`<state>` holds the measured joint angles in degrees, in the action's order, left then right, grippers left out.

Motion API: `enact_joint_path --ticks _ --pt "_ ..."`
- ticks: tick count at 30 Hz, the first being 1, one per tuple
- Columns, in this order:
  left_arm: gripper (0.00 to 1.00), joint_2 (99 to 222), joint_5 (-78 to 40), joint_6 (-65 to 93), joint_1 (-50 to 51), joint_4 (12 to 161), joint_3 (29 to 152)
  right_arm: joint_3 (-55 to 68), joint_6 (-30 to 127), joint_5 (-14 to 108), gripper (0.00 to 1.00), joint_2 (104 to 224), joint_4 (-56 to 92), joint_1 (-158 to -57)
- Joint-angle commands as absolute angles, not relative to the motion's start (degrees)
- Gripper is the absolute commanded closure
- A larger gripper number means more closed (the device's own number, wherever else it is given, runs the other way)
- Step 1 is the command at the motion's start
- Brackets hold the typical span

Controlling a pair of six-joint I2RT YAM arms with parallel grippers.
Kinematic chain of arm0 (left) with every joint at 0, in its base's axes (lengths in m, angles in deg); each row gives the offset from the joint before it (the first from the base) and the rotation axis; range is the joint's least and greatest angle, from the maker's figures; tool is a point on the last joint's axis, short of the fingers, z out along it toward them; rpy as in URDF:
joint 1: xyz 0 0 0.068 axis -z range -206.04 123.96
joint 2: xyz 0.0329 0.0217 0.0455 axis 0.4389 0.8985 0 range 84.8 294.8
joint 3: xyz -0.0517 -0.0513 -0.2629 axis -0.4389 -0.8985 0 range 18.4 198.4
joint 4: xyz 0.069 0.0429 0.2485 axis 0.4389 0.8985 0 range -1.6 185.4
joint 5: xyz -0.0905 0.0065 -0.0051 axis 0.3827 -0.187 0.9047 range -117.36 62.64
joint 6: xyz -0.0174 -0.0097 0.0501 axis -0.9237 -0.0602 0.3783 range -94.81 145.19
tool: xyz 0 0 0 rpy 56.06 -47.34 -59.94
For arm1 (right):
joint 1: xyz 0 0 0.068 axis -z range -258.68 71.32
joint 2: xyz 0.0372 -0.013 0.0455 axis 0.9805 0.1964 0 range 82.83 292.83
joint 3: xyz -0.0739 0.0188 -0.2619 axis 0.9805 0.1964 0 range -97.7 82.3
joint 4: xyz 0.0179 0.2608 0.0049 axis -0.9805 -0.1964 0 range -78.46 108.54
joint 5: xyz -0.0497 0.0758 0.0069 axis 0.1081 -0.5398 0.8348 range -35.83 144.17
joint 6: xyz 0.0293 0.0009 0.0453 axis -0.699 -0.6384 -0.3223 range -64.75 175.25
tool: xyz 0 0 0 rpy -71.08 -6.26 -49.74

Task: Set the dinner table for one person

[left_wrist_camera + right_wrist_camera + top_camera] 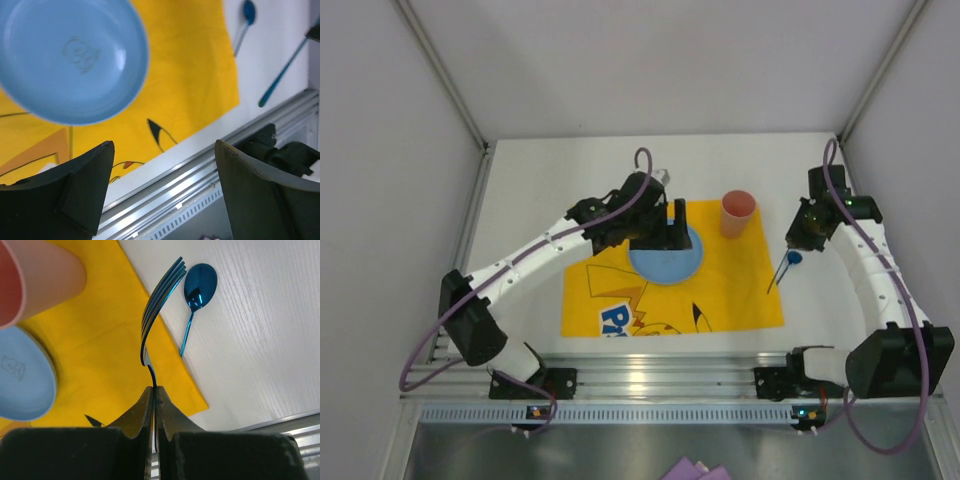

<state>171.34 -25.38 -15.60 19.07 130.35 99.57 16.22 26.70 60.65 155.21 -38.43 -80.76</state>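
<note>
The white dinner table (560, 190) carries a yellow cartoon placemat (740, 290). A blue plate (672, 268) lies on the mat and a pink cup (737, 212) stands at the mat's far right. My left gripper (665, 238) hovers over the plate, open and empty; its wrist view (164, 144) shows the plate (70, 60) ahead. My right gripper (802, 235) is shut on a blue fork (162, 295), held tines-out above the mat's right edge. A blue spoon (200, 282) lies on the table just right of the mat.
An aluminium rail (650, 375) runs along the table's near edge, with both arm bases on it. Grey walls close in the back and both sides. The table has bare white surface at the far left (530, 230) and right of the spoon (265, 340).
</note>
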Motion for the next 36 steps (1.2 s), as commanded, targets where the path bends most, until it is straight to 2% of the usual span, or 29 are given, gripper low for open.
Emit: enact_joint_path --ticks 1,11,19,21,22,23,26,30,31,32,33,34,35,36 --pt "0.13 174.08 -22.53 -13.84 25.45 119.61 106.37 8.75 26.6 55.85 1.0 152.09 -42.19 -80.26" --pt "0.14 184.28 -29.8 -10.93 42.32 117.49 115.78 1.18 26.34 42.67 1.0 146.99 -51.85 -80.26" --pt "0.15 194.13 -40.09 -7.15 49.46 124.07 127.91 1.09 26.69 38.26 1.0 141.98 -56.87 -80.35" --pt "0.18 195.79 -42.98 -7.24 50.51 125.65 129.84 1.09 27.3 37.74 1.0 141.45 -57.84 -80.52" --pt "0.23 196.15 -43.53 -7.33 50.86 126.27 130.29 1.0 27.39 37.56 1.0 141.19 -58.36 -80.52" --pt "0.54 196.5 -43.53 -7.24 51.04 126.45 130.38 0.92 27.39 36.95 1.0 141.01 -58.72 -80.61" --pt "1.0 196.86 -45.64 -8.9 51.13 128.12 130.47 0.39 27.83 36.68 1.0 140.66 -59.42 -80.7" --pt "1.0 195.2 -47.22 -10.58 51.13 129.62 129.07 0.65 28.01 36.42 1.0 140.4 -59.51 -81.05" --pt "1.0 194.4 -47.05 -10.93 51.22 129.36 128.28 0.56 28.01 36.16 0.95 140.48 -59.16 -81.14" --pt "1.0 193.44 -46.87 -11.1 51.22 128.83 126.96 0.04 27.83 35.72 0.84 140.66 -59.16 -81.14" --pt "1.0 190.99 -46.78 -11.45 51.22 128.04 123.73 -0.57 27.66 35.54 0.64 140.75 -58.99 -81.14" --pt "1.0 189.32 -46.7 -11.81 51.22 126.82 121.61 -1.45 27.57 35.36 0.21 141.18 -58.64 -81.14" --pt "1.0 187.65 -47.65 -12.42 51.22 126.2 119.24 -3.55 27.57 34.67 0.01 141.36 -58.55 -81.14" --pt "1.0 183.8 -48.44 -13.03 51.05 125.58 114.17 -4.79 27.57 34.31 0.0 141.71 -58.63 -81.31"
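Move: The fork, already off the table and pinched in the right fingers with its handle trailing back, lies about 24 cm to the left hand's right, some 4 cm back and 7 cm below. From the right hand, its middle is about 3 cm back, 1 cm left and 1 cm down. The cup stands roughly 11 cm ahead and 10 cm left of the right hand, 9 cm lower; the spoon lies level with that hand, about 4 cm right and 14 cm below. The fork is handed over: the right hand keeps its pinch, lifting it about 11 cm while drawing back and left, its left side rolling up some 20 degrees. The open left hand swings about 21 cm right and 12 cm back, turning clockwise, and pinches the handle. Then the right fingers open to let go, and the left hand starts back leftward with its hold. ##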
